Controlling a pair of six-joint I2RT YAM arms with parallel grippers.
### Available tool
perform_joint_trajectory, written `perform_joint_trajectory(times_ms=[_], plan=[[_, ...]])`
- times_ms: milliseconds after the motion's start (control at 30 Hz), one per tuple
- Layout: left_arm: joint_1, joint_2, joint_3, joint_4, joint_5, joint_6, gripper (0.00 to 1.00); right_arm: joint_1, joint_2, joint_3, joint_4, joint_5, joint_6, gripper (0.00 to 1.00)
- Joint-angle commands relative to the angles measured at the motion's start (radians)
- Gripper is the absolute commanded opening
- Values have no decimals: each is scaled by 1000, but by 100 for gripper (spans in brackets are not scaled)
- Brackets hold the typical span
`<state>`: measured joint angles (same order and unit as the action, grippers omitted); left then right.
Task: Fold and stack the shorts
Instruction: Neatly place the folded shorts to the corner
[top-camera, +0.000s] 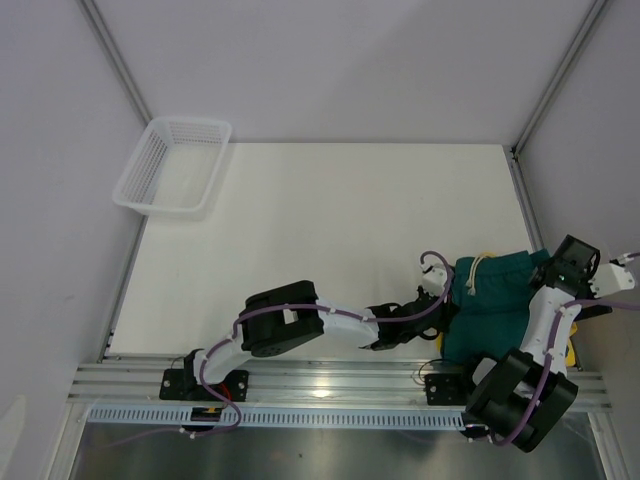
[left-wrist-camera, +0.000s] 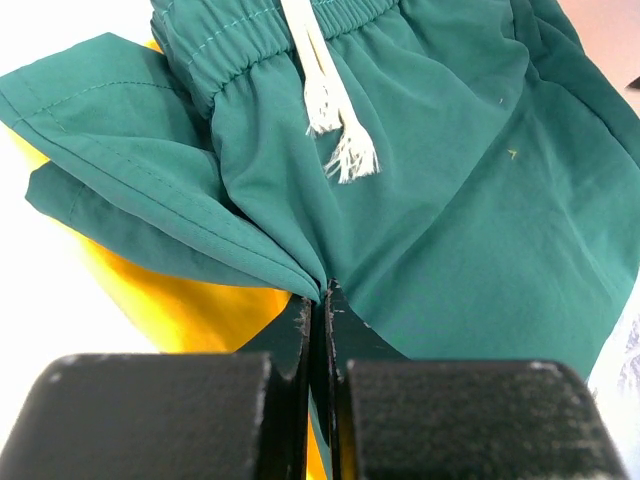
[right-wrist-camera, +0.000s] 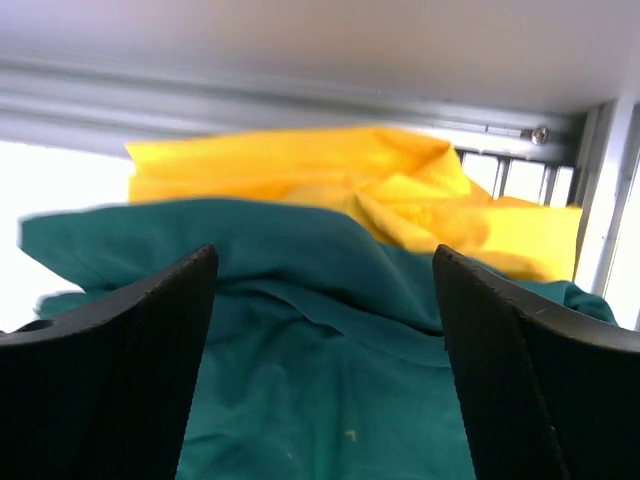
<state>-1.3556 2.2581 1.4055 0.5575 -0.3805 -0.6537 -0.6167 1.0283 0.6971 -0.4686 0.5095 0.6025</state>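
Note:
The dark teal-green shorts (top-camera: 495, 300) lie mostly flat at the table's near right, on top of the yellow shorts (top-camera: 570, 352), which peek out underneath. My left gripper (left-wrist-camera: 322, 295) is shut on a folded edge of the teal shorts (left-wrist-camera: 430, 220), with yellow fabric (left-wrist-camera: 190, 300) under it and the pale drawstring (left-wrist-camera: 325, 100) just beyond. My right gripper (right-wrist-camera: 325, 270) is open, its fingers (right-wrist-camera: 140, 340) standing wide apart over the teal cloth (right-wrist-camera: 320, 390) with nothing pinched. The yellow shorts (right-wrist-camera: 330, 170) bunch up behind that.
A white mesh basket (top-camera: 172, 165) sits at the far left corner of the table (top-camera: 330, 230). The aluminium rail (top-camera: 330, 385) runs along the near edge close in front of the shorts. The right frame post (top-camera: 525, 200) stands near the right arm's wrist (top-camera: 575, 265).

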Motion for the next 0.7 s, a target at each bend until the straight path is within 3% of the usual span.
perform_joint_trajectory(times_ms=[0, 167, 267, 300, 400, 633, 667], plan=[[-16, -38, -11, 15, -23, 9, 0, -5, -14, 47, 38, 84, -1, 90], [-16, -31, -2, 9, -15, 9, 5, 18, -60, 91, 12, 113, -30, 91], [-16, -29, 7, -8, -12, 6, 43, 46, -114, 134, -36, 92, -40, 89], [-14, -31, 22, -22, -14, 2, 67, 49, -132, 140, -44, 49, -38, 89], [1, -42, 79, -120, 3, -10, 94, 48, -146, 159, -62, -99, -56, 87], [53, -127, 90, -203, 106, -32, 99, 5, -185, 147, -16, -490, -116, 88], [55, -141, 81, -202, 112, -27, 99, -21, -186, 130, 5, -610, -98, 88]])
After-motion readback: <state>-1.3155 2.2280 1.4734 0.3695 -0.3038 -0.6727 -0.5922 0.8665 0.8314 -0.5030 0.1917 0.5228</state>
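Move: The left hand has the left edge of the green shorts pinched. Their middle lies about 11 cm to its right, level fore and aft and 2 cm below; the drawstring is some 8 cm ahead and 6 cm right. The yellow shorts lie underneath, their middle about 12 cm right and 1 cm back. From the open right hand, already free above the right edge, the green shorts' middle is about 13 cm left and 6 cm lower. The left fingers let go of the pinched left edge of the green shorts, opening wide while that hand dips about 1 cm, comes back up and eases slightly forward. The right hand, fingers still open, climbs about 8 cm off the right edge, then swings forward and left over the stack's far right part, its fingers tipping up and turning counter-clockwise, some 25 degrees in all. ##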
